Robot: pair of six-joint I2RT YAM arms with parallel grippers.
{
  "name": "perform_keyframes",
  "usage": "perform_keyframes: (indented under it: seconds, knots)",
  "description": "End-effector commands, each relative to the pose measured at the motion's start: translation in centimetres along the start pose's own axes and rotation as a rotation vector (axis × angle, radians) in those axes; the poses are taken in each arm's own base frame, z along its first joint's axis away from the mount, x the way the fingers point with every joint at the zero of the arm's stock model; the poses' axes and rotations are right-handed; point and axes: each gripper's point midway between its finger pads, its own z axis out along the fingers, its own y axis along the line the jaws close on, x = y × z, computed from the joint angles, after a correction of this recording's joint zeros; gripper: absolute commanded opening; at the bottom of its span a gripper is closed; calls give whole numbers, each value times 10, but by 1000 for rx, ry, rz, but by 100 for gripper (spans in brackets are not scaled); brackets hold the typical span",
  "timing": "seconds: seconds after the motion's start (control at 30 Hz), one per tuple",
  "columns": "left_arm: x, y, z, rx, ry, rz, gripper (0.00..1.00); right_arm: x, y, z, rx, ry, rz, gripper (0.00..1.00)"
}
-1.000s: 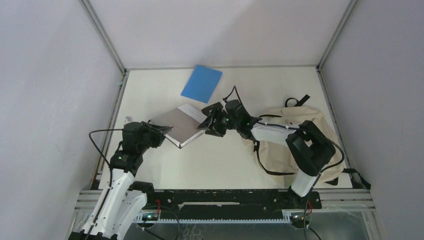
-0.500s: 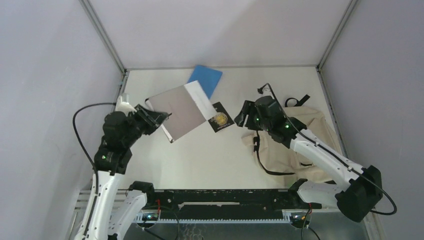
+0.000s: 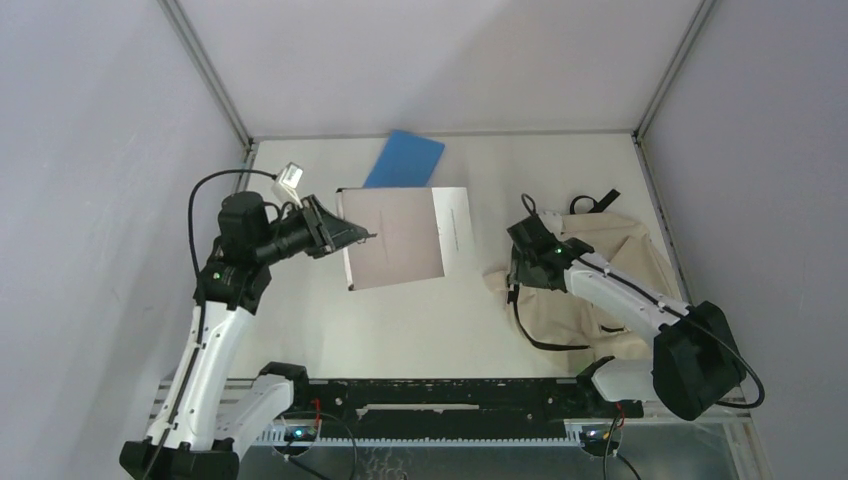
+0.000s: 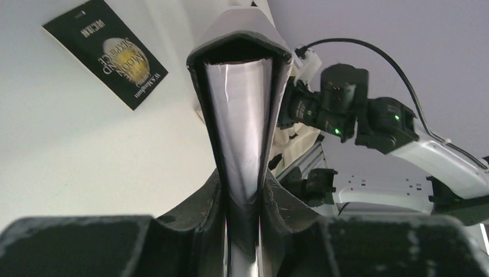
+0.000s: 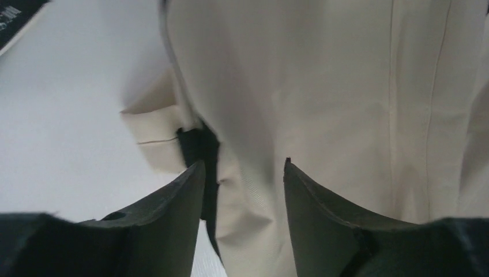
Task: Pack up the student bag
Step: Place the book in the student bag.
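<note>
The student bag (image 3: 615, 262), cream with black straps, lies slumped at the right of the table. My right gripper (image 3: 515, 270) is down at its left edge. In the right wrist view that gripper (image 5: 242, 168) is open, with a fold of the bag's fabric (image 5: 346, 86) and a black strap between its fingers. My left gripper (image 3: 343, 236) is shut on the edge of a grey notebook (image 3: 395, 238) and holds it raised over the table's middle. In the left wrist view the notebook (image 4: 239, 98) stands edge-on in that gripper (image 4: 243, 187).
A blue book (image 3: 407, 158) lies flat at the back of the table. A black booklet (image 4: 106, 52) with gold print lies on the table under the raised notebook, seen only in the wrist views. The bag's black strap (image 3: 530, 335) loops toward the front.
My left arm has lifted the notebook and swung it up and right, over the black booklet. The right gripper left the table's middle and dropped onto the bag's left edge.
</note>
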Motion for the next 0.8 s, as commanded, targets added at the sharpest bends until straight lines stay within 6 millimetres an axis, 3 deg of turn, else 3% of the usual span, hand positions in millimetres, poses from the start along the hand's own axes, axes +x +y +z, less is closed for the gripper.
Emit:
perform_keyframes:
  seconds: [0.0, 0.17, 0.27, 0.53, 0.63, 0.77]
  knots:
    - [12, -7, 4, 82, 54, 33, 0, 0, 0, 20, -85, 24, 55, 47]
    - [16, 1, 11, 66, 79, 13, 0, -2, 5, 16, -141, 28, 66, 0]
    - [18, 5, 15, 57, 92, 4, 0, -15, 12, -8, -216, -21, 80, 0]
    - [48, 10, 40, 124, 183, -101, 0, -59, 37, -107, -529, -205, 125, 0]
    - [53, 13, 49, 125, 202, -120, 0, -62, 41, -119, -587, -193, 142, 0]
    - [56, 19, 57, 115, 238, -155, 0, -60, 42, -114, -585, -170, 139, 0]
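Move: The bag's near-side rim lies almost under the right hand's open fingers, about 1 cm back, 1 cm right and 3 cm below; its black strap runs some 3 cm to this hand's left, 5 cm down. The left hand, gripping the book, has that rim roughly 33 cm to its right, level ahead, 25 cm below. From it the black booklet sits about 13 cm ahead, 17 right, the blue folder 32 ahead, 10 right, both 30 below. Right dips, pinches the bag's rim, lifts about 12 cm; left lowers the held book 7 cm, drifting right towards it. ##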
